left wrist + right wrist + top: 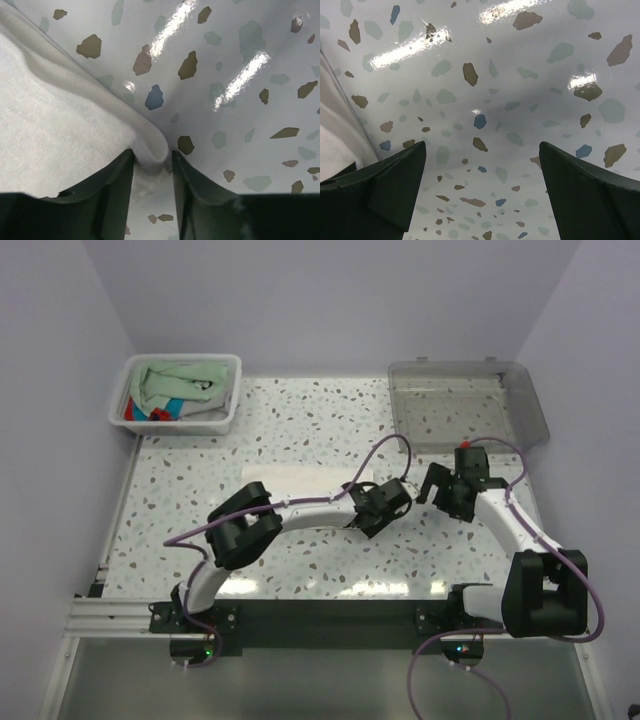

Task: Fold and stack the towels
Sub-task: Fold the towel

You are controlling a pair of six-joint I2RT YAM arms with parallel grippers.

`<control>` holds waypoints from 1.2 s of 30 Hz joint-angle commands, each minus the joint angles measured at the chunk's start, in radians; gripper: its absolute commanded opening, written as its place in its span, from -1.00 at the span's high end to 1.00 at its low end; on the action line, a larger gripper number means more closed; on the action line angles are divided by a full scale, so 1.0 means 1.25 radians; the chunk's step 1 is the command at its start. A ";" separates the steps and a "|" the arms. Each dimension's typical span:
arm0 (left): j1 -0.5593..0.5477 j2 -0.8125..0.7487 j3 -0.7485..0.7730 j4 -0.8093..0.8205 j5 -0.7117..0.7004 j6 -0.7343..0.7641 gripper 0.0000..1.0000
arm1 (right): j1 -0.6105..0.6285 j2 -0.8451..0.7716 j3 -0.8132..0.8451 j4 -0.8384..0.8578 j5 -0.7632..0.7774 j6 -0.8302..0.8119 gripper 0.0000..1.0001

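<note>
A white towel (295, 480) lies spread flat in the middle of the table. Its rolled corner (150, 147) sits between the tips of my left gripper (152, 157), whose jaws have narrowed round it and press its sides. In the top view the left gripper (355, 523) is at the towel's right end. My right gripper (482, 145) hangs open over bare table just right of the towel, whose edge (332, 135) shows at the left; from above it (432, 486) is beside the left one. More towels, mint (185, 380) and turquoise-and-red (150, 412), lie in the basket.
The white slatted basket (228, 400) stands at the back left. A clear grey plastic tray (470, 400) stands at the back right. Purple cables loop over both arms. The speckled table ends at a metal rail along the near edge.
</note>
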 commanded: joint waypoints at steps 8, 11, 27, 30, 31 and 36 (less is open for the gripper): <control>-0.005 -0.076 -0.092 0.069 -0.023 -0.036 1.00 | -0.004 -0.007 -0.014 0.108 -0.191 0.066 -0.97; 0.002 -0.132 -0.114 0.108 0.014 -0.042 1.00 | -0.004 0.032 -0.034 0.178 -0.294 0.139 -0.97; 0.016 -0.176 -0.147 0.149 0.069 -0.072 1.00 | 0.104 0.246 -0.105 0.545 -0.414 0.389 -0.97; 0.017 -0.179 -0.152 0.155 0.073 -0.075 1.00 | 0.108 0.266 -0.104 0.529 -0.403 0.381 -0.97; 0.017 -0.179 -0.154 0.157 0.074 -0.074 1.00 | 0.109 0.273 -0.105 0.523 -0.400 0.381 -0.97; 0.017 -0.190 -0.149 0.162 0.062 -0.076 1.00 | 0.135 0.307 -0.119 0.496 -0.353 0.377 -0.96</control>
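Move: Right at the left fingertips, 1 cm or so below, sits the near right corner of the folded towel, half-enclosed; the middle of the towel's right end is about 7 cm ahead of that hand. From the right hand, that end's middle lies some 16 cm left, 4 cm ahead and 4 cm down. From the right hand too, the near corner is 17 cm left and 3 cm back, and the far right corner 16 cm left and 10 cm ahead. Closing on the towel's near right corner, the left fingers pinch it and then raise it about 4 cm, almost straight up, and hold it there. Meanwhile the right hand, fingers staying wide open, sweeps some 15 cm left and a little forward to the towel's right end, rolling about 40 degrees, left side up, so that its fingers point down-left and straddle the end's edge. ##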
